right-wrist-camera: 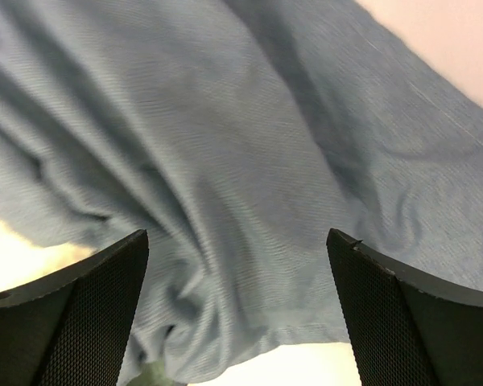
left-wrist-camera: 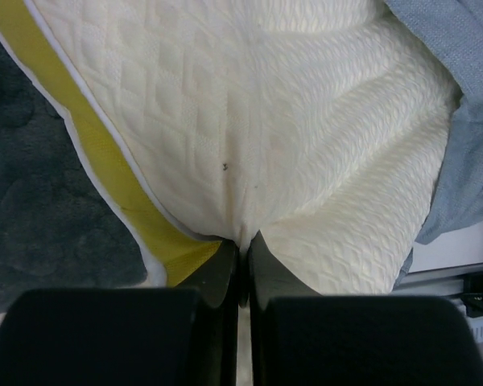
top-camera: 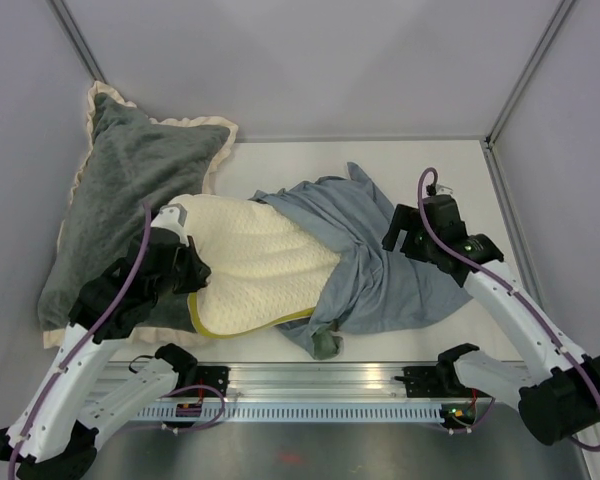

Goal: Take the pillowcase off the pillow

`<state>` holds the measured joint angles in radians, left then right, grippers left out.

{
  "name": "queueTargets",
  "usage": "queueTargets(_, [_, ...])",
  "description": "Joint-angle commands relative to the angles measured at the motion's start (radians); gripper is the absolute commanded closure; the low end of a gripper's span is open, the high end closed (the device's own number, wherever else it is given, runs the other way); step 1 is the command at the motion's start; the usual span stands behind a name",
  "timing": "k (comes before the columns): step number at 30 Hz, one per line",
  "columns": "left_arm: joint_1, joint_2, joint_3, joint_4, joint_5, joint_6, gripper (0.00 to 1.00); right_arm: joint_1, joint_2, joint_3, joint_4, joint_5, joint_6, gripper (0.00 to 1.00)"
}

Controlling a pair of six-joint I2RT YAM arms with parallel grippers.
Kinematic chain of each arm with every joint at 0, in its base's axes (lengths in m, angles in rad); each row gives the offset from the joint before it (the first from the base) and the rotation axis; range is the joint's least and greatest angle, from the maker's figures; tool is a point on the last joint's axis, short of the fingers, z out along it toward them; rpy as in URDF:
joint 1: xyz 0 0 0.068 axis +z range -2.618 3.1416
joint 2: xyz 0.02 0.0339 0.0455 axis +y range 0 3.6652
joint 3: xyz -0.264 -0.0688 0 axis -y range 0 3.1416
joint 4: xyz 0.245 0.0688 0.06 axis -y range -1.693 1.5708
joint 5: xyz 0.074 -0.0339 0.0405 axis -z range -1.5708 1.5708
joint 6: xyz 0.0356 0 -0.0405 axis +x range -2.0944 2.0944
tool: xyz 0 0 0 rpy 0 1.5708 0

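The cream quilted pillow point(top-camera: 260, 260) with its yellow-green edge band lies mid-table, its right end still under the grey-blue pillowcase point(top-camera: 380, 285). The pillowcase is bunched and spread to the right. My left gripper point(top-camera: 200, 275) is shut on the pillow's left edge. In the left wrist view its jaws point(left-wrist-camera: 243, 245) pinch a fold of the cream pillow point(left-wrist-camera: 306, 145) beside the yellow band, with the pillowcase point(left-wrist-camera: 467, 96) at the far right. My right gripper point(top-camera: 400, 238) stands open at the pillowcase's right side. In the right wrist view the gripper point(right-wrist-camera: 237, 237) holds nothing, and the pillowcase point(right-wrist-camera: 225, 121) is below.
A large dark grey plush pillow point(top-camera: 120, 190) with a cream ruffle leans at the back left, touching the cream pillow; it also shows as a dark grey plush patch point(left-wrist-camera: 40, 209). Enclosure walls stand on three sides. A metal rail point(top-camera: 320, 380) runs along the near edge.
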<state>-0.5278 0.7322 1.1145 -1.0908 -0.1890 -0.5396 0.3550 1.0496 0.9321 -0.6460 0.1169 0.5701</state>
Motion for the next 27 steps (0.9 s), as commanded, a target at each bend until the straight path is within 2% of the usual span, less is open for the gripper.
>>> queueTargets(1, [0.005, -0.017, 0.056, 0.002, -0.116, 0.053, 0.98, -0.004, 0.078, -0.022, -0.081, 0.076, 0.108, 0.02])
queueTargets(5, [0.005, -0.028, 0.061, -0.001, -0.13, 0.062, 0.98, -0.005, 0.164, -0.068, -0.069, 0.055, 0.14, 0.02])
queueTargets(10, [0.005, -0.037, 0.061, -0.006, -0.147, 0.073, 0.98, -0.005, 0.207, -0.116, 0.034, -0.012, 0.129, 0.02])
queueTargets(15, [0.005, -0.039, 0.048, 0.006, -0.13, 0.073, 0.98, -0.004, 0.208, -0.186, 0.149, -0.186, 0.143, 0.09])
queueTargets(17, [0.005, -0.037, 0.047, 0.012, -0.116, 0.07, 0.98, -0.005, 0.207, -0.226, 0.183, -0.194, 0.155, 0.14])
queueTargets(18, [0.005, -0.039, 0.047, 0.012, -0.112, 0.07, 0.98, -0.004, 0.207, -0.237, 0.195, -0.194, 0.162, 0.19])
queueTargets(19, [0.005, -0.037, 0.047, 0.012, -0.11, 0.07, 0.98, -0.004, 0.207, -0.257, 0.209, -0.195, 0.166, 0.46])
queueTargets(22, [0.005, -0.04, 0.051, 0.011, -0.109, 0.069, 0.98, -0.005, 0.217, -0.265, 0.227, -0.174, 0.198, 1.0])
queueTargets(27, [0.005, -0.045, 0.053, 0.0, -0.106, 0.061, 0.98, -0.005, 0.225, -0.181, 0.166, -0.015, 0.197, 1.0])
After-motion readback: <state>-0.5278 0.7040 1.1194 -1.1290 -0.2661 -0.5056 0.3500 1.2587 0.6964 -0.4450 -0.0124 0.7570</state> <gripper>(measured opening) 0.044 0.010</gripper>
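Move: The pillowcase fold that the open right hand goes for lies about 12 cm below it, 2 cm back and 2 cm to its left. The pillow's middle is some 26 cm to that hand's left, 2 cm back and 10 cm below; the green tuft sits about 17 cm back, 13 cm left and 14 cm below. From the left hand, already holding the pillow's end up, the fold is some 37 cm right, 8 cm ahead and 18 cm below. Downward goes the right hand, about 12 cm onto the bunched pillowcase, easing back some 2 cm as its fingers tip roughly 20 degrees steeper. Low down it slides about 3 cm left, then shuts its wide-open fingers, pinching a fold of the cloth. The left hand keeps its pinch on the pillow's end, drawing it 2 cm left before holding still. ##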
